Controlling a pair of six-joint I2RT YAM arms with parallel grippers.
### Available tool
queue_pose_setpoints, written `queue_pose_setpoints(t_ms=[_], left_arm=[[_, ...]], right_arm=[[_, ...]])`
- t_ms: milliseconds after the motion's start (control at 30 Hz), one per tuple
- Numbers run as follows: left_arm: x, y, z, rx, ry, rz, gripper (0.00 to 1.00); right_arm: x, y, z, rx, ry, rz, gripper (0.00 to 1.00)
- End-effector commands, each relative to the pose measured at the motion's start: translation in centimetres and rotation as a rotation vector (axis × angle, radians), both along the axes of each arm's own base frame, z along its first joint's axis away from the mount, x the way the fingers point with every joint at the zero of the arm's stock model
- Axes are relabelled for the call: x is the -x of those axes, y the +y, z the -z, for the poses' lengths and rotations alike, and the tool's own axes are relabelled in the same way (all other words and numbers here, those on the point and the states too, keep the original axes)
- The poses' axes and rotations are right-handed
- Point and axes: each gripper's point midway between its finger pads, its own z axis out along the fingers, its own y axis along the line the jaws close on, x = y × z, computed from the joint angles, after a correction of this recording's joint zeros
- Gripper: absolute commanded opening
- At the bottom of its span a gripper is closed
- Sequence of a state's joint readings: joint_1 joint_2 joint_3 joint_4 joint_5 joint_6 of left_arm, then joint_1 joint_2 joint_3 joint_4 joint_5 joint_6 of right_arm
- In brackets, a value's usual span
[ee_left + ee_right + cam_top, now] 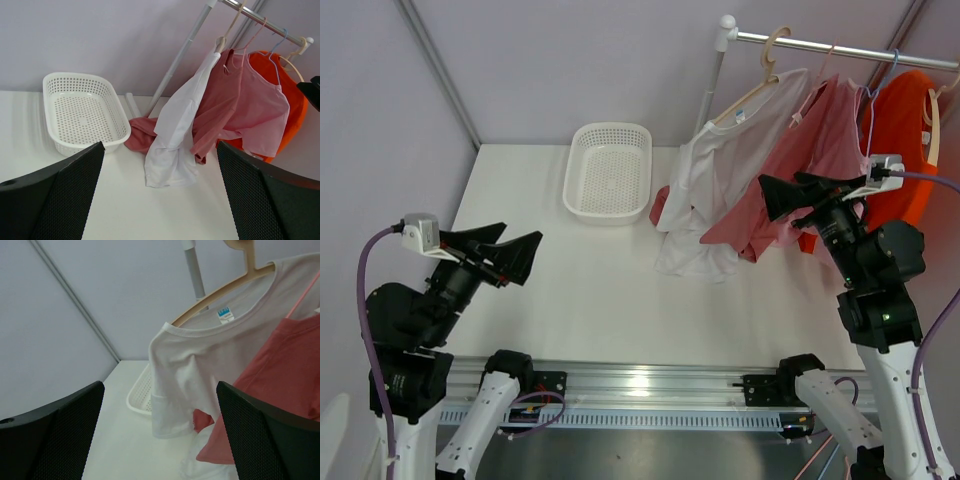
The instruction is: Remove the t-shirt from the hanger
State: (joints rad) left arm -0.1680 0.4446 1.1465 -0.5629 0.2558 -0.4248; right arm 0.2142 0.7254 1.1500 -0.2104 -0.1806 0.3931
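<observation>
A white t-shirt point(720, 170) hangs on a wooden hanger point(760, 90) at the left end of a metal rail point(840, 48); its hem rests on the table. It also shows in the left wrist view point(175, 130) and the right wrist view point(200, 355). My right gripper point(785, 190) is open and empty, raised just right of the white shirt, in front of a pink t-shirt point(810, 150). My left gripper point(520, 240) is open and empty over the table's left side, far from the rail.
An orange t-shirt point(905, 130) hangs at the rail's right end. A white perforated basket point(608, 170) stands at the back centre. A dark pink cloth point(662, 205) lies by the rail's pole base. Grey walls close the back.
</observation>
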Motion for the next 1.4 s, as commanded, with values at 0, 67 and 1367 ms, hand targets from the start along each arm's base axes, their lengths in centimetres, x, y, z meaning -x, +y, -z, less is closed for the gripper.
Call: queue_pose_setpoints(t_ms=[0,67,1367], left_arm=[[-0.2,-0.4,-0.7,-0.02,-0.016,0.024,0.99],[-0.3,-0.6,-0.7,-0.023,-0.013,0.035,0.99],[-4.5,-1.4,1.9,-0.06,0.064,0.044,0.99]], right_arm=[[-0.6,-1.6,-1.0,-0.059,0.001,0.096,0.99],[-0.6,-1.5,-1.0,-0.061,-0.009,0.093,0.99],[-25.9,-0.3,-0.1,0.245,0.262,0.709,0.96]])
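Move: The neck of the wooden hanger carrying the white t-shirt is about 29 cm ahead of the right hand, 1 cm to its left and roughly level with it. The rail's upright post tops out some 11 cm left of that neck and 4 cm farther out; the pink hanger sits about 8 cm to its right and 6 cm nearer. From the left hand, the neck is some 39 cm ahead, 57 cm right and 3 cm up. Right hand reaches about 26 cm forward towards the hanger neck, tipping down, turning clockwise, open; left edges forward. ##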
